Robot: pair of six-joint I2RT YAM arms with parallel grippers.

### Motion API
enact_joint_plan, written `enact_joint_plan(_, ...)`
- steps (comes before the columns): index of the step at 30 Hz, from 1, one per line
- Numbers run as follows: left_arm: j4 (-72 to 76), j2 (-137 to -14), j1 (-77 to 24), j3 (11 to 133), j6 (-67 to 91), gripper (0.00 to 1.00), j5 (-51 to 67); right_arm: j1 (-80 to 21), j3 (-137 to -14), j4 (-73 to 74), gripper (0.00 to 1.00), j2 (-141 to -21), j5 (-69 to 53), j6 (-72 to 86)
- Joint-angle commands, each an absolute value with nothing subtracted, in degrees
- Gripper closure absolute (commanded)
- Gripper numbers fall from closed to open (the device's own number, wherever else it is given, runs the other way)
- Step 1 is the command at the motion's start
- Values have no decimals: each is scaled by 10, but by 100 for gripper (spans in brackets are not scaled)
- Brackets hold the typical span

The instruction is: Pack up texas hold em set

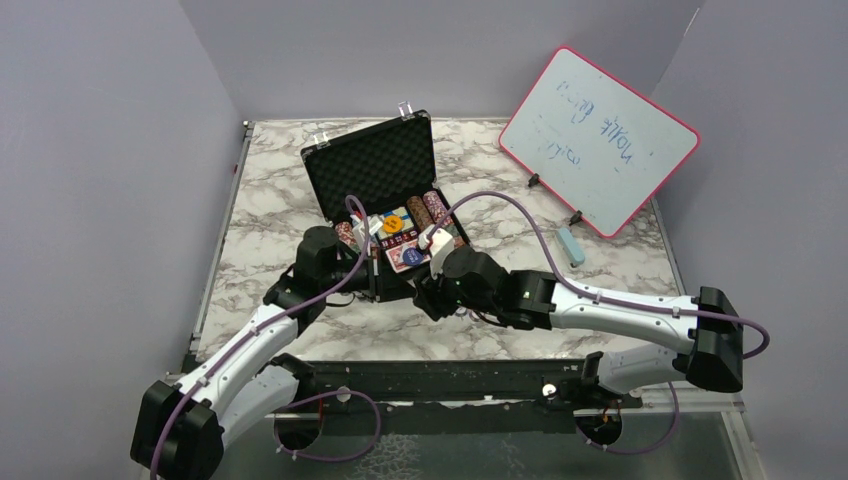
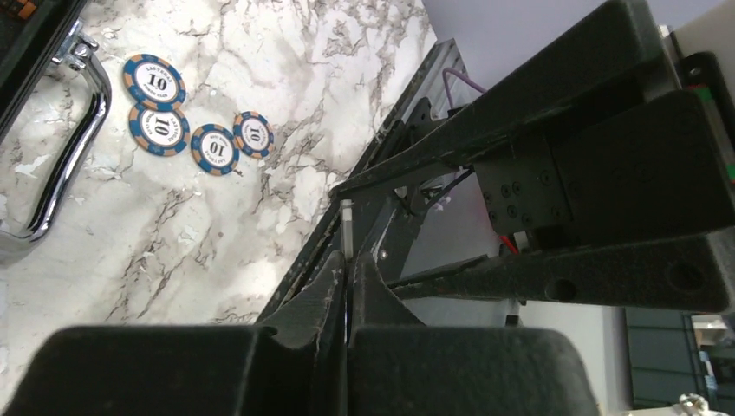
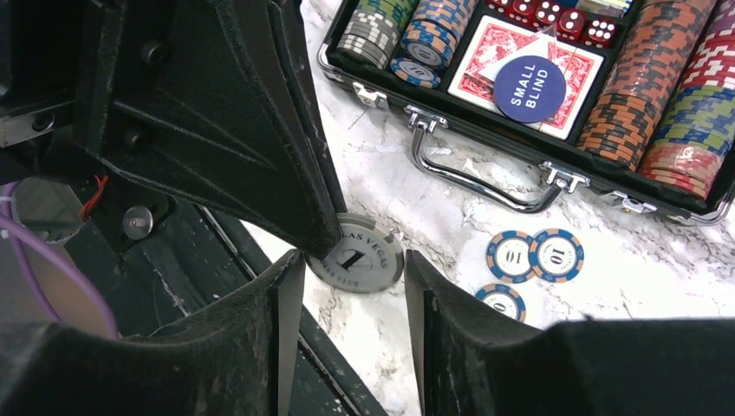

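The black briefcase lies open mid-table, its tray full of chip stacks, a red-backed card deck under a blue "small blind" button, and an orange button. In front of its silver handle, a grey "1" chip hangs above the marble. My left gripper is shut on it; the chip's edge pokes out past the tips. My right gripper is open, its fingertips flanking the chip's rim with a slim gap. Several blue "10" chips lie loose on the table.
A pink-framed whiteboard leans at the back right with a light blue eraser before it. The black rail along the table's near edge runs just below both grippers. Grey walls close in the left, back and right.
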State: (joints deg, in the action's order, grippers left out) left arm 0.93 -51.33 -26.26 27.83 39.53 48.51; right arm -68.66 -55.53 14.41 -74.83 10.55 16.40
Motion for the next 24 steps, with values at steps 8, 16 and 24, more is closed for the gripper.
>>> enact_joint_plan(8, -112, -521, -265, 404, 99, 96, 399, -686, -558, 128, 23, -699, 126, 192)
enact_joint_plan(16, -233, -553, -265, 431, -171, 100, 235, -686, -480, 110, 21, -614, 160, 221)
enact_joint_plan(24, -315, -570, -265, 426, -278, 100, 197, -686, -436, 117, 21, -601, 161, 259)
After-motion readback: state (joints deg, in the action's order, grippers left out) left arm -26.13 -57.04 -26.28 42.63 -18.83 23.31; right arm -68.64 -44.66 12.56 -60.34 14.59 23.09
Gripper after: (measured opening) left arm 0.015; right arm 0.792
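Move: The grey 1 chip is already between both my grippers. From my left hand, the grey end of the leftmost chip row in the case lies about 9 cm ahead, 12 cm left and 13 cm down; the blue row's near end is 12 ahead and 8 left, the card deck 14 ahead and 2 left, the case handle 8 ahead and 2 right. From my right hand, the loose 10 chips lie roughly 5 cm ahead, 10 right and 13 down. I spread my right fingers to let go of the grey 1 chip and draw that hand about 4.5 cm right, rising, then sinking partway again. My left hand keeps its pinch, arcs forward some 7 cm, first up, then left and down towards the grey end of the leftmost row, tipping its fingers down and rolling, each some 40 degrees. ##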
